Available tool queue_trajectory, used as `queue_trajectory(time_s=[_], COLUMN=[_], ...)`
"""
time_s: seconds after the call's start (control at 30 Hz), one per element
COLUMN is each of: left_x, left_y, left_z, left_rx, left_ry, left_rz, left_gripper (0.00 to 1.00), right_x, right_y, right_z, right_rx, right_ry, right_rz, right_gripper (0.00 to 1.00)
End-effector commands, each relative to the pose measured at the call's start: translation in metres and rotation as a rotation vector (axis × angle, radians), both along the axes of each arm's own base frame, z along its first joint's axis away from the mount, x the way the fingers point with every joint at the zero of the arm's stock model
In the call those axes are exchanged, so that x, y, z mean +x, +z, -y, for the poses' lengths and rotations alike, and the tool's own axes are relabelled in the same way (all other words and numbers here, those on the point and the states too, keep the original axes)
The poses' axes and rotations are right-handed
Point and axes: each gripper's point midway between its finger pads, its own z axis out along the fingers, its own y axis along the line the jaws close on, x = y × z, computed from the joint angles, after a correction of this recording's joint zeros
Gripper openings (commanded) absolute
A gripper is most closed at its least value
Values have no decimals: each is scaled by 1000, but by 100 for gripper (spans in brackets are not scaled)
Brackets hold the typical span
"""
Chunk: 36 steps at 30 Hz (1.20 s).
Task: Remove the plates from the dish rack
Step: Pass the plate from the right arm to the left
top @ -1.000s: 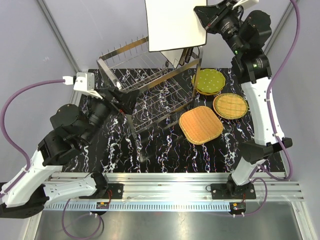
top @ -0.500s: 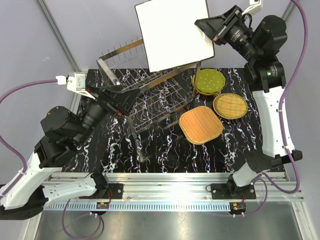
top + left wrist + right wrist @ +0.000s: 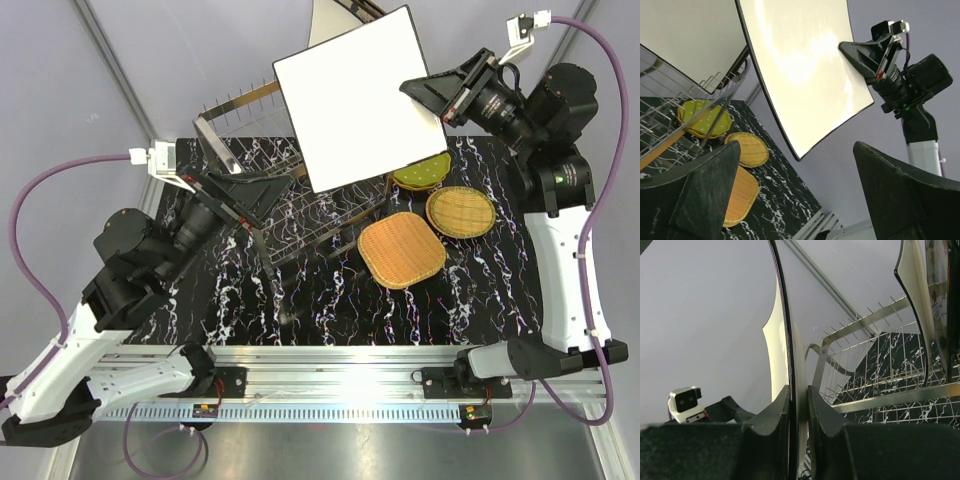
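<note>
My right gripper [image 3: 428, 100] is shut on the right edge of a large cream square plate [image 3: 355, 100], which it holds tilted in the air above the chrome dish rack [image 3: 300, 215]. In the right wrist view the fingers [image 3: 785, 407] pinch that plate's rim [image 3: 782, 340]. A second cream plate [image 3: 325, 25] stands behind it in the rack [image 3: 912, 295]. On the table lie a green dotted plate [image 3: 420, 172] and two wicker plates [image 3: 460, 212] [image 3: 400, 250]. My left gripper [image 3: 265, 195] is open beside the rack's left front, holding nothing [image 3: 800, 200].
The black marbled tabletop [image 3: 330, 300] extends in front of the rack. The three laid-down plates fill the right side. Grey walls enclose the back and sides, and a metal rail [image 3: 330, 365] runs along the near edge.
The right arm has swung the cream plate out from the rack top, lower and toward the near edge, turning it flatter to the camera. The left arm has shifted slightly, still open.
</note>
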Motion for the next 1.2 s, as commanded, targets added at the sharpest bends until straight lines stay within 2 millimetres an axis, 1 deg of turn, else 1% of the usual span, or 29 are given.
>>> queue_trajectory(time_s=[0.0, 0.03, 0.07, 0.1, 0.13, 0.17, 0.23, 0.27, 0.33, 0.43, 0.47, 0.53, 0.6, 0.63, 0.73, 0.77, 0.87, 1.03, 1.13, 1.17], left_x=[-5, -5, -5, -4, 1, 0, 4, 2, 7, 8, 6, 8, 9, 12, 14, 16, 18, 21, 23, 22], left_y=[13, 13, 19, 19, 10, 15, 9, 12, 9, 12, 16, 15, 18, 16, 17, 18, 17, 19, 20, 22], left_z=[14, 16, 16, 17, 20, 22, 25, 26, 31, 38, 39, 45, 48, 50, 53, 53, 55, 54, 53, 53], left_rx=[-114, -152, -193, -206, -212, -258, -264, -281, -290, -309, -320, -318, -322, -322, -320, -322, -317, -320, -327, -330], left_ry=[-121, -145, -163, -194, -208, -237, -263, -288, -307, -358, -372, -395, -406, -406, -411, -410, -410, -398, -397, -401], left_rz=[-15, -39, -23, -22, -40, -50, -63, -63, -81, -80, -66, -72, -72, -82, -85, -88, -95, -90, -93, -84], left_gripper=[99, 99, 99, 99, 99, 99, 98, 98, 98, 96, 95, 93, 88, 87, 76, 70, 64, 56, 41, 39], right_x=[-52, -57, -55, -57, -60, -61, -65, -64, -68, -69, -67, -71, -69, -71, -72, -71, -69, -69, -66, -64], right_y=[66, 67, 63, 63, 63, 60, 59, 57, 56, 49, 44, 43, 39, 39, 36, 34, 31, 27, 21, 18], right_z=[10, 11, 10, 9, 9, 9, 7, 7, 6, 3, 2, 1, 0, 0, -1, -2, -2, -4, -5, -6], right_rx=[113, 119, 120, 128, 129, 131, 136, 136, 141, 148, 147, 146, 145, 143, 140, 139, 138, 134, 128, 126], right_ry=[38, 43, 47, 57, 65, 71, 86, 91, 107, 132, 137, 155, 161, 166, 176, 177, 178, 191, 197, 199], right_rz=[212, 212, 199, 191, 192, 184, 180, 172, 168, 137, 126, 126, 114, 118, 112, 106, 98, 90, 80, 74], right_gripper=[0, 0, 0, 0, 0, 0, 0, 0, 0, 0, 0, 0, 0, 0, 0, 0, 0, 0, 0, 0])
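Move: The white plate, held at its right edge by the right hand, has its middle about 15 cm right of the left hand, 13 cm ahead and some 5 cm higher. The dish rack stands roughly 25 cm ahead of the left hand, 5 cm right and 20 cm below; the square wicker plate lies 16 cm ahead, 26 cm right and about 45 cm down. From the right hand, the open left gripper is about 23 cm left, 15 cm back and 7 cm lower. Still pinching the white plate's right edge, the right hand brings it down about 3.5 cm and back a little less, turning slightly counter-clockwise. The left hand goes some 6 cm right and 3.5 cm forward, rolls its left side down and swings about 20 degrees clockwise to straddle the plate's near left edge, then closes from wide open to under half, a finger on each face. ##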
